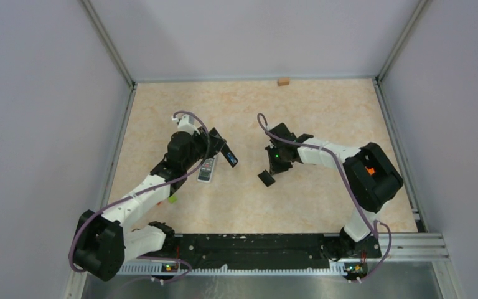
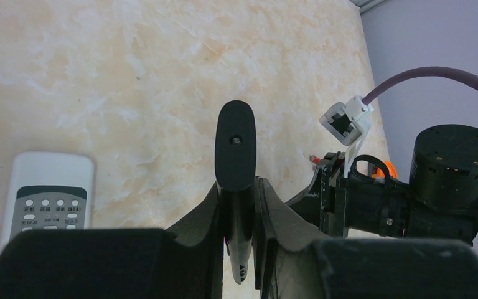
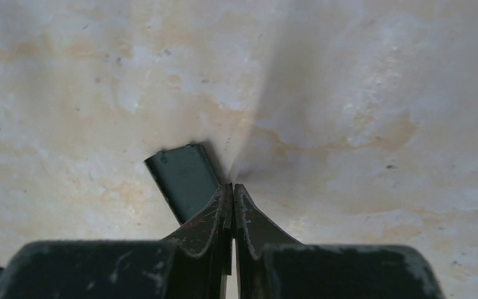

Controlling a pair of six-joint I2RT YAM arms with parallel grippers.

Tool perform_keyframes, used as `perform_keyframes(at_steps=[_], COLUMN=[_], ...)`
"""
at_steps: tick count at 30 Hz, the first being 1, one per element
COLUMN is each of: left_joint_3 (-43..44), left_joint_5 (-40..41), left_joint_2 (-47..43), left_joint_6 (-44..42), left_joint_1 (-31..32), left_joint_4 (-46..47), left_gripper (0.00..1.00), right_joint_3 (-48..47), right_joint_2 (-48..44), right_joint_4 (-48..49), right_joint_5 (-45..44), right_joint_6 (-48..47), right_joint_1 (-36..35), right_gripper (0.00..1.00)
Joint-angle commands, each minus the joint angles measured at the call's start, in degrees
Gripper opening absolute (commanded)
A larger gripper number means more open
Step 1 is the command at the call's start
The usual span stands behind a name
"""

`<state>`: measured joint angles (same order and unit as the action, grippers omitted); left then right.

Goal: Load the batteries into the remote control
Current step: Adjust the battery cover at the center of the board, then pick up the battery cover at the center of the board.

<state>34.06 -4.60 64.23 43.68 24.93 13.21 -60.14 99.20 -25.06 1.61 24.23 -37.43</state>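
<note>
My left gripper [image 1: 221, 149] [image 2: 241, 182] is shut on a black remote control [image 1: 229, 156] [image 2: 235, 146], held edge-on above the table. A white remote control [image 1: 206, 169] [image 2: 48, 199] lies face up just left of it. My right gripper [image 1: 271, 168] [image 3: 232, 185] is shut, tips down at the table. It sits against the right edge of a flat black battery cover [image 1: 266, 178] [image 3: 183, 179] that lies there. No battery shows clearly. Only a tiny red tip [image 2: 315, 159] peeks out beside the right arm.
A small orange block [image 1: 282, 81] sits at the back wall. A lime-green piece [image 1: 172, 199] lies under the left forearm. Metal frame rails [image 1: 115, 124] border the table left and right. The right arm's wrist [image 2: 448, 180] is close on the right of the held remote.
</note>
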Motion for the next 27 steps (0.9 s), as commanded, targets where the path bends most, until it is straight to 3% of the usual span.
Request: perform_keyframes(at_steps=[1,6,10,12,16,20,27], left_joint_3=[1.0,1.1,1.2,1.2,1.0,0.8,0.7], left_joint_5=[0.7,2.6,8.0,10.9,15.1,13.3,8.8], left_joint_2=[-1.3,-2.7,-5.3,-7.2,-10.1,-11.7,-10.9], left_joint_6=[-0.5,-0.8,-0.7,-0.2,2.0,4.6,6.5], left_joint_1=[-0.3,-0.5,-0.9,-1.3,-3.5,-8.0,-12.1], left_joint_4=[2.2,1.1,-2.4,-4.4,-8.6,-11.7,-11.4], left_gripper=[0.0,0.0,0.0,0.0,0.0,0.0,0.0], right_joint_3=[-1.3,-0.3,0.1,0.4,1.6,3.0,1.5], right_joint_2=[-0.9,-4.3,-7.8,-9.0,-9.4,-9.3,-8.7], right_joint_4=[1.4,3.4,2.5,1.8,-0.6,-4.3,-4.2], right_joint_5=[9.3,7.8,4.5,2.4,-0.2,-2.3,-0.5], right_joint_6=[-2.5,-5.8,-16.6,-21.7,-32.6,-43.4,-51.0], right_joint_1=[-0.5,-1.7,-7.1,-9.5,-11.8,-12.2,-12.8], right_gripper=[0.05,0.09,0.32,0.37,0.41,0.41,0.4])
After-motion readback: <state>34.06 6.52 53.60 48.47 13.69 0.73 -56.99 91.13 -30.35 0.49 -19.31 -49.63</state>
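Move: Just back and left of the nearly shut right fingertips lies the battery cover, its middle about 2 cm back, 2 cm left and 2 cm below. From this hand the black remote, held up by the left gripper, is some 18 cm left, 4 cm farther out and 15 cm higher. The cover lies about 7 cm back, 18 cm right and 16 cm below the left hand; the white remote is roughly 3 cm back, 6 cm left and 15 cm below it. Coming free of the battery cover's right edge, the right hand draws back about 5 cm, rising over 4 cm before sinking halfway again; it swings left, then returns, turning some 50 degrees counter-clockwise while its fingers open. The left hand keeps its grip on the black remote and carries it about 10 cm left, turning it roughly 25 degrees counter-clockwise. ##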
